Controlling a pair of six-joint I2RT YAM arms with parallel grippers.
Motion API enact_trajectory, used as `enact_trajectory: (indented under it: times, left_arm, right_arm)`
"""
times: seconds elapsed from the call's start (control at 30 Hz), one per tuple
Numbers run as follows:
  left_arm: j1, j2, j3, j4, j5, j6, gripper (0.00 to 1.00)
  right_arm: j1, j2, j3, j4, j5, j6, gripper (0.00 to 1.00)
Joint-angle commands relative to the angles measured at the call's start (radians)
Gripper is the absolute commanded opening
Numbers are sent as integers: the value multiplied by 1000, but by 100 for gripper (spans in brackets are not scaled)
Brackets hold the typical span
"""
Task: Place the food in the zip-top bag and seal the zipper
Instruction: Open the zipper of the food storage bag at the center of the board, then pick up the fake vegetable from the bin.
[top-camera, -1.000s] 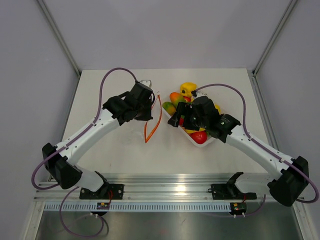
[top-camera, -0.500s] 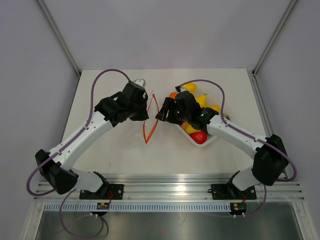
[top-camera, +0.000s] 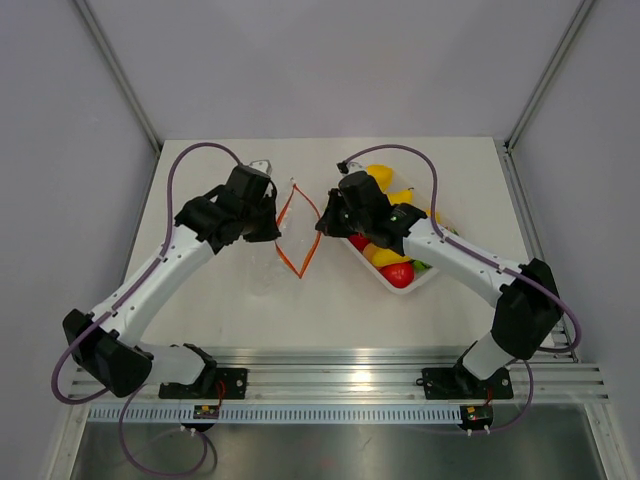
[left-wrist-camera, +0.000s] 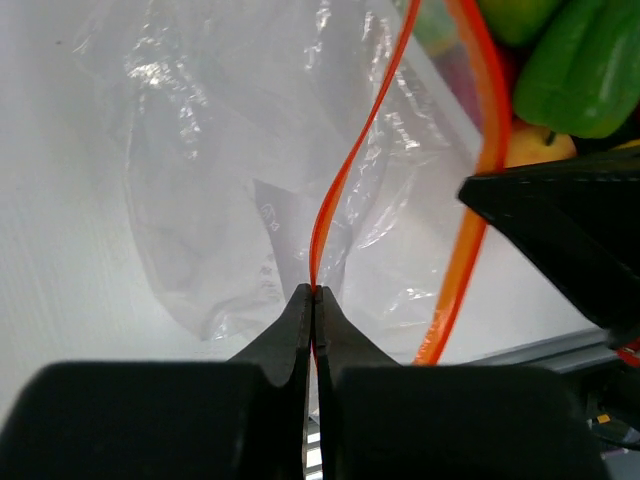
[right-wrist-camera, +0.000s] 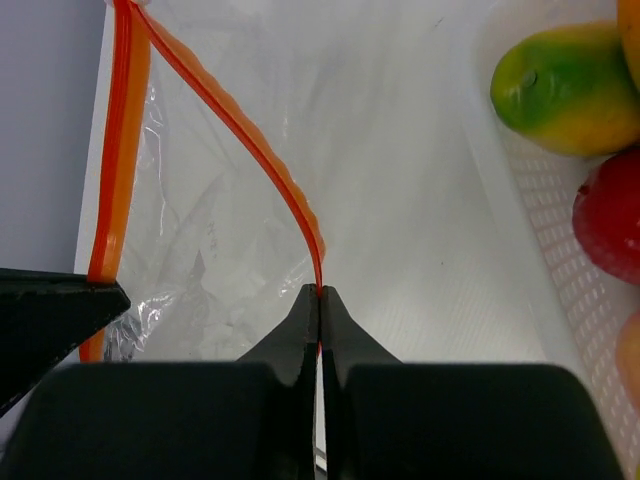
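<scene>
The zip-top bag (top-camera: 262, 274) is clear and crinkly and hangs over the table between my arms. Its orange-red zipper (top-camera: 289, 256) is pulled into an open diamond. My left gripper (top-camera: 276, 226) is shut on the left strip, seen pinched in the left wrist view (left-wrist-camera: 315, 292). My right gripper (top-camera: 322, 222) is shut on the right strip, seen pinched in the right wrist view (right-wrist-camera: 319, 290). The food (top-camera: 397, 273) lies in the tray to the right: a red fruit, yellow pieces (top-camera: 378, 178), a green-yellow mango (right-wrist-camera: 568, 90) and a green pepper (left-wrist-camera: 588, 68).
The white tray (top-camera: 432, 278) sits at the right, just right of my right gripper; its perforated wall shows in the right wrist view (right-wrist-camera: 520, 230). Frame posts stand at the table's far corners.
My right gripper moved left from over the tray and shut on the zipper's right strip. My left gripper moved left with its strip. The bag mouth went from a narrow slit to an open diamond.
</scene>
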Motion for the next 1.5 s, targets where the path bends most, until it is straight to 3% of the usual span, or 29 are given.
enact_trajectory:
  times: [0.0, 0.33, 0.47, 0.57, 0.6, 0.73, 0.93, 1.1, 1.23, 1.47]
  left_arm:
    - [58, -23, -28, 24, 33, 52, 0]
    - [88, -2, -33, 87, 16, 0, 0]
    - [84, 21, -16, 130, 39, -13, 0]
    - [79, 52, -18, 137, 68, -9, 0]
    - [70, 55, -19, 137, 71, -1, 0]
    - [50, 54, -30, 140, 71, 22, 0]
    - [44, 77, -31, 162, 94, 19, 0]
    - [12, 89, -44, 194, 132, 29, 0]
    - [-7, 112, -38, 208, 148, 29, 0]
    - [-27, 133, -22, 223, 156, 25, 0]
  right_arm:
    - [0, 60, 102, -78, 57, -103, 0]
    - [-62, 54, 122, -127, 83, -191, 1]
    - [-62, 26, 135, -171, 8, -247, 14]
    - [-62, -26, 116, -193, 3, -258, 50]
    - [-62, -44, 115, -210, 6, -259, 72]
    - [-62, -175, 78, -262, 158, -270, 85]
    - [-140, -262, 72, -361, 305, -311, 89]
    - [-314, -241, 33, -372, 210, -375, 91]
    - [-325, -137, 78, -437, 192, -419, 96]
    - [-325, -118, 24, -340, 85, -417, 99]
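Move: Each hand already pinches one orange zipper strip of the bag, with the zipper's open middle about 5 cm to the left hand's right and 5 cm to the right hand's left, some 2 cm below both. From the right hand, the food basket's middle lies roughly 17 cm right, 6 cm ahead and 13 cm lower. In it, the green pepper is about 13 cm right and 8 ahead, the yellow squash 17 right and 1 ahead. The right fingers keep their pinch while drawing the strip a few centimetres right, forward and down, then open wide and let go; the hand arcs up and over to the basket, some 20 cm right in all, sinks again, and rolls nearly 30 degrees with its left side down. The left hand, still pinching its strip, first tugs about 2 cm left, then comes back right roughly 6 cm, easing forward and down. ##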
